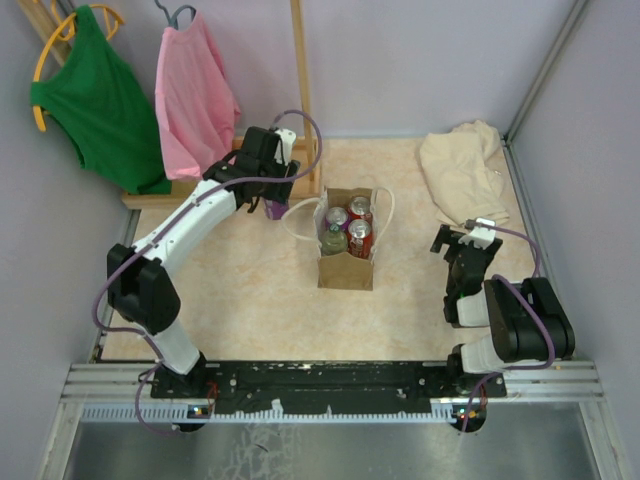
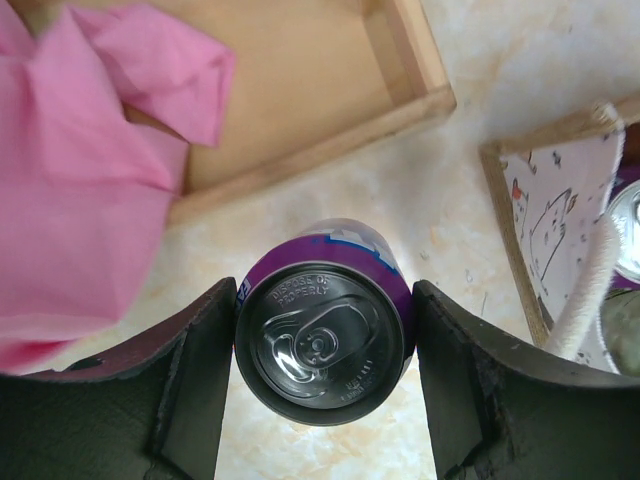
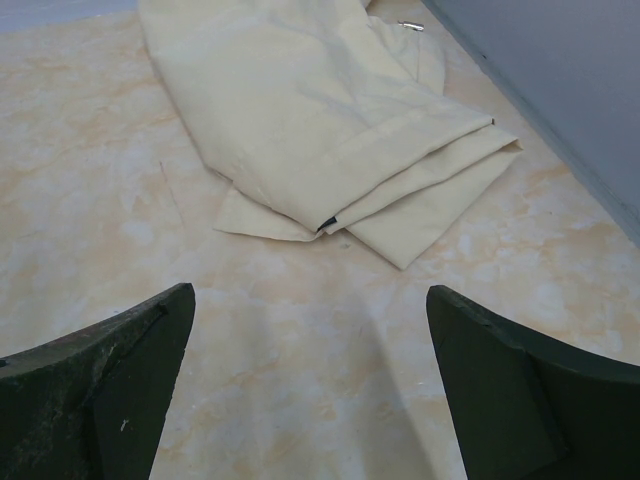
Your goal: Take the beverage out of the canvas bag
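The tan canvas bag (image 1: pixel 346 262) stands at the table's middle with white rope handles and several cans inside, red ones (image 1: pixel 359 238) among them. Its printed lining (image 2: pixel 560 220) and a rope handle (image 2: pixel 590 290) show at the right of the left wrist view. My left gripper (image 1: pixel 272 200) is left of the bag, by the wooden rack base. Its fingers hug both sides of an upright purple can (image 2: pixel 325 335), also just visible from above (image 1: pixel 275 209). My right gripper (image 1: pixel 452 240) is open and empty over bare table (image 3: pixel 310 380), right of the bag.
A pale beige cloth heap (image 1: pixel 462 170) lies at the back right, ahead of the right gripper (image 3: pixel 330 130). A wooden rack (image 1: pixel 300 90) holds a green top (image 1: pixel 95 95) and a pink shirt (image 1: pixel 195 95); its tray base (image 2: pixel 310 90) is just beyond the purple can. Walls close both sides.
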Robot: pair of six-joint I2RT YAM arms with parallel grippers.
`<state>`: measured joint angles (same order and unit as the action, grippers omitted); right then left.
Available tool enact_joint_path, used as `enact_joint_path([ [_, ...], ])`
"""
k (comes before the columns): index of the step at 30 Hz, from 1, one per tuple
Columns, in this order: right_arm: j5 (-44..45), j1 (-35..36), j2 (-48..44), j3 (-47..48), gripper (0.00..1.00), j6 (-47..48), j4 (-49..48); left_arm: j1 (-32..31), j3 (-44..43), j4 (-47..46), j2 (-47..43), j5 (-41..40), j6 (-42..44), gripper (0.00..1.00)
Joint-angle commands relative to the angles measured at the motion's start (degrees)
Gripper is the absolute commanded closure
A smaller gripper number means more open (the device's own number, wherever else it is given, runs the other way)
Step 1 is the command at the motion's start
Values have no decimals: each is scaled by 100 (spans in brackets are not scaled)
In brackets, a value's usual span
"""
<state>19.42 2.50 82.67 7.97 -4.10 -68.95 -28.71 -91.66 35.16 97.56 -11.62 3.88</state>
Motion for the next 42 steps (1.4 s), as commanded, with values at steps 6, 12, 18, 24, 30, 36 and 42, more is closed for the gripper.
enact_joint_path([
  [6, 67, 32, 3, 144, 1, -11, -242, 56, 1081, -1605, 8, 248, -519, 100],
  [12, 68, 31, -2, 144, 1, -9, -242, 63, 1412, -1944, 290, 201, -721, 100],
  [18, 62, 35, 3, 144, 1, -5, -242, 66, 1832, -2428, 332, 27, -814, 100],
  [24, 63, 32, 3, 142, 1, -5, -242, 66, 1827, -2233, 413, -27, -857, 76],
  [30, 62, 27, 3, 144, 1, -10, -242, 58, 1830, -1967, 255, -59, -954, 43],
  [36, 65, 27, 3, 142, 1, -7, -242, 54, 1580, -1775, -18, -197, -887, 0],
  [42, 69, 26, 3, 144, 1, -9, -242, 48, 1195, -1583, -270, -120, -700, 0],
])
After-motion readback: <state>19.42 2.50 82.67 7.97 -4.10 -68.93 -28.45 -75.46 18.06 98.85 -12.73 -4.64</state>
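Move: The left gripper already holds the purple can over the open table. The spot to stand it on is straight below, about 1 cm right, with the table top roughly 19 cm under the hand. From the hand, the canvas bag's middle lies some 16 cm right and 3 cm back, and the wooden rack's front right corner about 7 cm ahead and 9 cm right. From the right hand, that spot is about 41 cm left and 6 cm ahead. Lower the left gripper almost straight down, about 10 cm, keeping hold of the purple can, to stand it on the bare table between the wooden rack and the canvas bag. Pause there with the hand nearly still, then open the fingers wide to let go of the can and lift some 2 to 3 cm. ##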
